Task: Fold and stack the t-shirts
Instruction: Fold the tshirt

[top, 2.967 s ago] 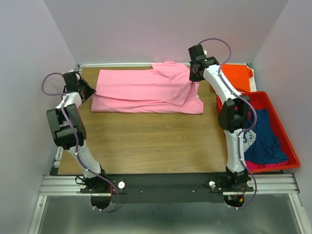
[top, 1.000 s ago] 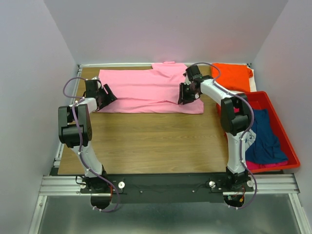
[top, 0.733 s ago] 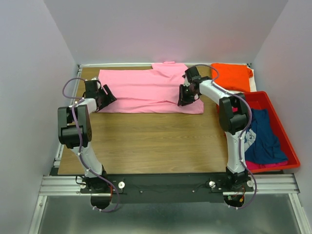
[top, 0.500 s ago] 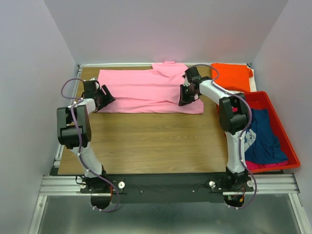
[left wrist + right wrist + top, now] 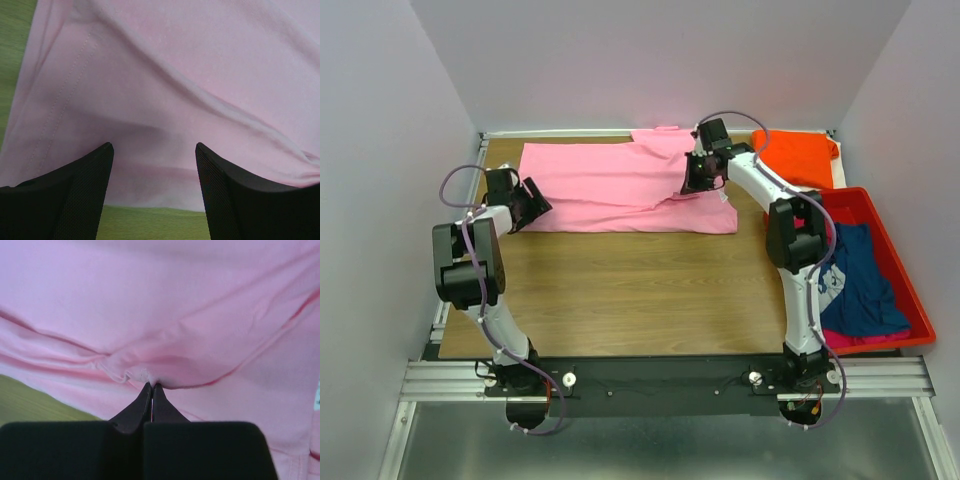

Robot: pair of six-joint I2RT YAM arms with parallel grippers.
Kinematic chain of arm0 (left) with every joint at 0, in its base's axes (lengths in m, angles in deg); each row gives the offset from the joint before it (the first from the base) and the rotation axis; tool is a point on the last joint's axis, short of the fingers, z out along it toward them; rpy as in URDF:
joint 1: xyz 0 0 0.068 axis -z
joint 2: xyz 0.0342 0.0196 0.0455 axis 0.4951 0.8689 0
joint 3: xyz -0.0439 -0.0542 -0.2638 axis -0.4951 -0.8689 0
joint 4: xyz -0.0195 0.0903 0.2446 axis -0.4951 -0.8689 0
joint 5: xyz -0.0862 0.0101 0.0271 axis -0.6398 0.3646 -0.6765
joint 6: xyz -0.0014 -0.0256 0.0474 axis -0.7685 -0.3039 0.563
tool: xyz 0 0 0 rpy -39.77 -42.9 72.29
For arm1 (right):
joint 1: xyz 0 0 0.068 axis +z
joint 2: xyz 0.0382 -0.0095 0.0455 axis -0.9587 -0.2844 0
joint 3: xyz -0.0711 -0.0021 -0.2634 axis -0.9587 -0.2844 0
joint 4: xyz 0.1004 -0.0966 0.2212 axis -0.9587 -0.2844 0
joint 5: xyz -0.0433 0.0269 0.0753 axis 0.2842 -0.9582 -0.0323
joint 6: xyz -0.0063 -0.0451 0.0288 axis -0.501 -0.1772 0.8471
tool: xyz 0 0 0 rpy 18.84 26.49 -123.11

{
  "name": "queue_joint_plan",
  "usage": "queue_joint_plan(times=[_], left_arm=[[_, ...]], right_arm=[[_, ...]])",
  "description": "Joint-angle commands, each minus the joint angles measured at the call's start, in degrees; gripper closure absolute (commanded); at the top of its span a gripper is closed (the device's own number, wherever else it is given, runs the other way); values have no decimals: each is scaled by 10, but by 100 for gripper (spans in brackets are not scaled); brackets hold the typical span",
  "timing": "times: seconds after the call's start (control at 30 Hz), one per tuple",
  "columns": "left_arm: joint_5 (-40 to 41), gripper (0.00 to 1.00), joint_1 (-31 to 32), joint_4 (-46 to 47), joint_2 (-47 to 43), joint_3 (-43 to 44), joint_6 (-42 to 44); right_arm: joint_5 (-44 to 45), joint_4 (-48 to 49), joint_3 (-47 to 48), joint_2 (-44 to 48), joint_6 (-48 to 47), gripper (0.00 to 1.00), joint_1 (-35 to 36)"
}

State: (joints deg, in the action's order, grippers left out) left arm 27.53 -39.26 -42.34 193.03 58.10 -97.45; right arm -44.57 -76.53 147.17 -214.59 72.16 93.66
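A light pink t-shirt lies partly folded across the back of the table. My right gripper is shut on a pinch of this shirt's cloth near its right side; in the right wrist view the fingertips meet on a bunched fold of pink fabric. My left gripper is open at the shirt's left edge, with the pink hem lying between and beyond its spread fingers and nothing gripped. An orange t-shirt lies at the back right.
A red plastic bin stands at the right edge. A navy t-shirt lies in it with magenta cloth showing under it. Bare wood stretches in front of the pink shirt.
My right gripper has shut on the pink cloth and drawn it slightly toward the back. The left gripper has opened and then shifted a little to the left.
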Motion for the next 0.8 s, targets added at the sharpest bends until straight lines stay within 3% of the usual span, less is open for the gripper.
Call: queue_joint_plan(times=[0.0, 0.3, 0.77], left_arm=[[9, 25, -11, -13, -20, -18, 14], [11, 25, -23, -13, -34, -41, 21], [2, 25, -22, -9, -30, -51, 22]], right_arm=[[-14, 0, 63, -50, 2, 100, 6], [-29, -1, 207, -144, -2, 99, 7], [-44, 3, 250, -180, -27, 96, 24]])
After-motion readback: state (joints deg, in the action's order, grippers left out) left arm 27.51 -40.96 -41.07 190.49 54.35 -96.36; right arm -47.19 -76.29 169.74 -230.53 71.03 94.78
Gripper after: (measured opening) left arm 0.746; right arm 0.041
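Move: The right hand, closed on the loose edge of the pink shirt's folded layer, is some 5 cm above the shirt. The spot on the shirt's far half it is heading for is about 8 cm ahead and 5 to the left. From this hand the neck label lies about 10 cm right and 2 ahead, and the far sleeve some 22 ahead and 4 left. From the left hand, that spot is roughly 35 cm right and 10 ahead, 3 lower. Still pinching the loose edge of the folded layer between nearly shut fingertips, the right hand draws it forward and to the left over the shirt's far half, about 8 cm in all. It stays almost level, runs quickly forward at first, then creeps mostly left, sinking about a centimetre. The left hand, open, eases about 2 cm back and left over its end of the shirt. ##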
